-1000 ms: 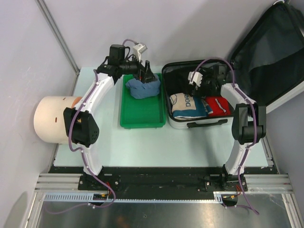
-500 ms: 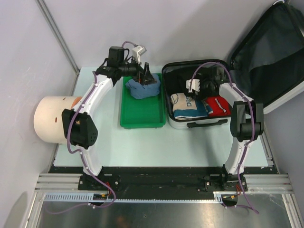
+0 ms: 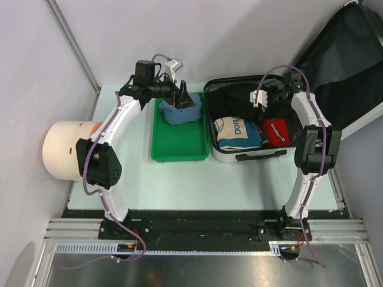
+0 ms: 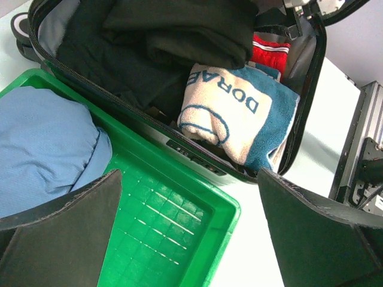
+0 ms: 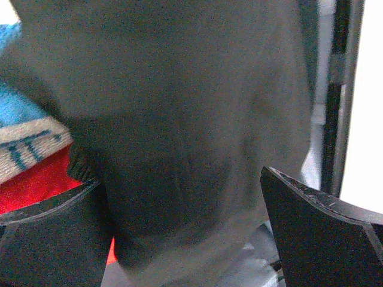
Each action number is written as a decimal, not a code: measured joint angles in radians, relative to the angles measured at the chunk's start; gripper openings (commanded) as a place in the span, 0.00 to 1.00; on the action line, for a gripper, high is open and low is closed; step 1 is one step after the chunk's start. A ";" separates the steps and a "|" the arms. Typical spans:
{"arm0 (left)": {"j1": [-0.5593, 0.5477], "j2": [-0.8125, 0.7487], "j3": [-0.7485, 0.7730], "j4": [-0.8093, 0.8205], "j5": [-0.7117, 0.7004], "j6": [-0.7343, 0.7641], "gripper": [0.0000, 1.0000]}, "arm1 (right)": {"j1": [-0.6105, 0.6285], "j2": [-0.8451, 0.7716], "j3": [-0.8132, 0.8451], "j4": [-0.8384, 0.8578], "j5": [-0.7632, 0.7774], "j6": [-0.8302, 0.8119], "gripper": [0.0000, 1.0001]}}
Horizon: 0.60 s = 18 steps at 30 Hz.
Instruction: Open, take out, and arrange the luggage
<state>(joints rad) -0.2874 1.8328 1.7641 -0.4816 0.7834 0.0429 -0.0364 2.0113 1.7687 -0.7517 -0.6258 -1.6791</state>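
Note:
The luggage point(image 3: 239, 156) lies open on the table at the right, its dark-lined lid point(image 3: 335, 72) leaning back against the wall. Inside are a blue-and-cream towel point(image 3: 236, 133), a red garment point(image 3: 276, 131) and dark clothes point(image 3: 230, 98). My right gripper point(image 3: 267, 101) is open, low over the far part of the case; in its wrist view point(image 5: 179, 176) a blurred dark garment point(image 5: 179, 89) fills the space between the fingers. My left gripper point(image 3: 184, 95) is open over a blue cloth point(image 3: 179, 112) in the green tray point(image 3: 179, 146); the left wrist view point(image 4: 188, 179) shows that cloth point(image 4: 42, 143) by its left finger.
A cream cylinder point(image 3: 66, 149) lies at the table's left edge. The green tray's near half point(image 4: 161, 221) is bare. The tray stands right against the suitcase rim point(image 4: 179, 146). Grey walls close in at the back and left.
My right gripper has moved back and to the right, deeper over the dark clothes in the case. My left gripper has stayed over the blue cloth.

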 measured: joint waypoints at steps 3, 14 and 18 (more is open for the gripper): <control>0.003 0.000 0.000 0.000 0.006 0.000 1.00 | -0.014 0.011 0.005 -0.049 0.007 -0.023 1.00; 0.016 0.000 -0.001 0.000 0.013 -0.008 1.00 | 0.015 0.037 -0.063 -0.006 0.039 -0.043 1.00; 0.017 0.000 -0.001 0.000 0.016 -0.014 1.00 | 0.037 0.055 -0.068 0.046 0.064 -0.041 1.00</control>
<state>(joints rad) -0.2707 1.8328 1.7630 -0.4816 0.7990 0.0284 0.0010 2.0659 1.7012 -0.7059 -0.5613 -1.7203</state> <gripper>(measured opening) 0.996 0.994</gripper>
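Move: The right hand, open, is over the suitcase with the black garment's right edge between and under its fingers; the garment's middle is roughly 8 cm to the left, 2 cm ahead and 6 cm lower. The white-and-blue towel lies some 6 cm back and 13 cm left, 9 cm down. The red pouch is about 6 cm straight back, 8 cm below. From the left hand the black garment is some 24 cm right, 7 cm ahead and 18 cm down. Sink the open right gripper about 5 cm into the black garment, easing back some 2 cm on the way down and then coming forward again to nearly where it started, with a slight shift left at the end. Keep the fingers wide open, the garment's cloth between the pads, and press into its folds without closing on it. ##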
